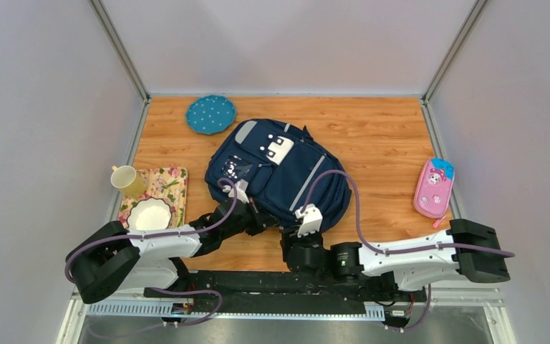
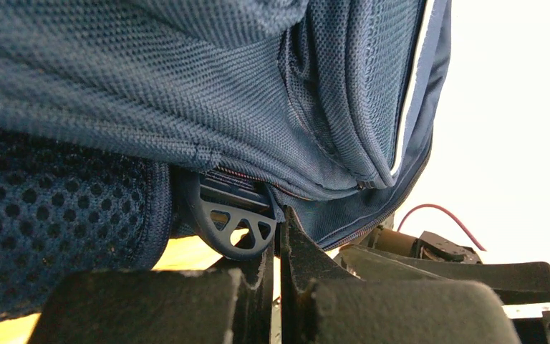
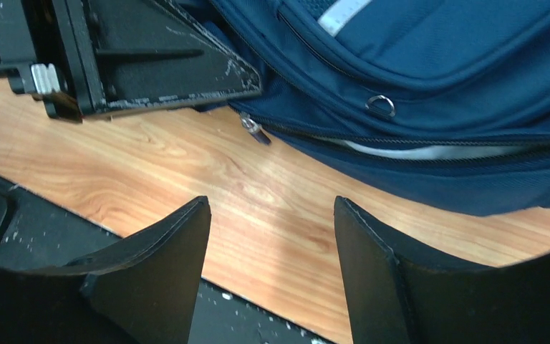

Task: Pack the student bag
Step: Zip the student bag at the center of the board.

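The student bag, a large navy backpack, lies flat in the middle of the wooden table. My left gripper is at its near edge. In the left wrist view my left gripper is shut, pinching the bag's fabric hem beside a dark plastic buckle. My right gripper stands open above bare wood just in front of the bag, with nothing between its fingers. A small metal zipper pull hangs at the bag's edge, just below the left gripper.
A pink pencil case lies at the right. A blue dotted plate sits behind the bag. At the left, a floral tray holds a white bowl, with a yellow mug beside it. Grey walls enclose the table.
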Controlling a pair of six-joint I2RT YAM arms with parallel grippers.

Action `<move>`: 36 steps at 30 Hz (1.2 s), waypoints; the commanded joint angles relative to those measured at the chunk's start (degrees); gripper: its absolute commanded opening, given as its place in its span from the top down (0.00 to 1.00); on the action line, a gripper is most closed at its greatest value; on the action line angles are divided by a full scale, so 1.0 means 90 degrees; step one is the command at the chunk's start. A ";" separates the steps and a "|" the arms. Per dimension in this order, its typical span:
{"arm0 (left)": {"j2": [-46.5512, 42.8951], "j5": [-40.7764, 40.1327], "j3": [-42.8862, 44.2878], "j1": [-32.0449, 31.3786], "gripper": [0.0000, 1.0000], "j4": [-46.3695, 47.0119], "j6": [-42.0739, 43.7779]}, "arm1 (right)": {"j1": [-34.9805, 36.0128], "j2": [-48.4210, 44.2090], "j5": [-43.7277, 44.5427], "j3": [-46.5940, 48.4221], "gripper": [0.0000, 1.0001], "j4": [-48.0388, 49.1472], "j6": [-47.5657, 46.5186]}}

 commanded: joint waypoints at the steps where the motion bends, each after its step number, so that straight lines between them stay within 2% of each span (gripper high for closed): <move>1: -0.0019 0.0724 0.0446 -0.0185 1.00 0.0487 -0.0278 | 0.0052 0.0484 0.1046 0.0251 0.35 0.1085 0.0064; 2: -0.0029 0.0705 0.0446 -0.0195 1.00 0.0477 -0.0316 | 0.0052 0.0583 0.1056 0.0261 0.36 0.1397 -0.0062; 8: -0.0292 0.0558 0.0436 -0.0215 1.00 0.0144 -0.0375 | 0.0004 0.0896 0.1534 0.0340 0.37 0.1467 0.0259; 15: -0.0488 0.0723 0.0582 -0.0205 1.00 -0.0031 -0.0424 | -0.0211 0.1266 0.1213 0.0280 0.42 0.2190 -0.0228; 21: -0.0595 0.0850 0.0631 -0.0205 1.00 -0.0079 -0.0502 | -0.0250 0.1822 0.1388 0.0729 0.44 0.1937 0.0083; 23: -0.0634 0.0880 0.0602 -0.0205 1.00 -0.0012 -0.0590 | -0.0299 0.1960 0.1427 0.0885 0.44 0.1392 0.0570; 26: -0.0703 0.0890 0.0592 -0.0205 1.00 0.0008 -0.0629 | -0.0367 0.2282 0.1495 0.1022 0.45 0.1186 0.0931; 32: -0.0840 0.0958 0.0553 -0.0215 1.00 0.0037 -0.0688 | -0.0728 0.2429 0.1379 0.1120 0.58 0.0951 0.1265; 33: -0.0849 0.0958 0.0553 -0.0215 1.00 0.0008 -0.0678 | -0.0777 0.2420 0.1340 0.1130 0.67 0.0931 0.1304; 35: -0.0879 0.0929 0.0544 -0.0215 1.00 -0.0040 -0.0649 | -0.0817 0.2333 0.1368 0.1159 0.77 0.0844 0.1294; 36: -0.0908 0.0900 0.0524 -0.0205 1.00 -0.0060 -0.0639 | -0.0817 0.2274 0.1359 0.1169 0.85 0.0795 0.1227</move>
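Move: The zipper pull lies about 5 cm ahead of the right hand, 4 cm to its left and 3 cm lower. From the right hand, the bag's small metal ring is some 9 cm ahead and 2 cm to the right, the black buckle roughly 9 cm ahead and 8 cm to the left, both about 1 cm lower. From the left hand, shut on the bag's edge, the pull is about 2 cm to the right, 1 cm back and 2 cm below. The right hand reaches some 5 cm forward and 4 cm left to the zipper pull beside the left gripper's tips, sinking about 2 cm mostly in the second half, while its wrist swings some 15 degrees clockwise. Its fingers narrow slowly on the way and then quickly at the end, from wide open to well under half that gap with the pull between their tips, as the left hand stays almost in place and keeps its shut grip on the bag's edge. ##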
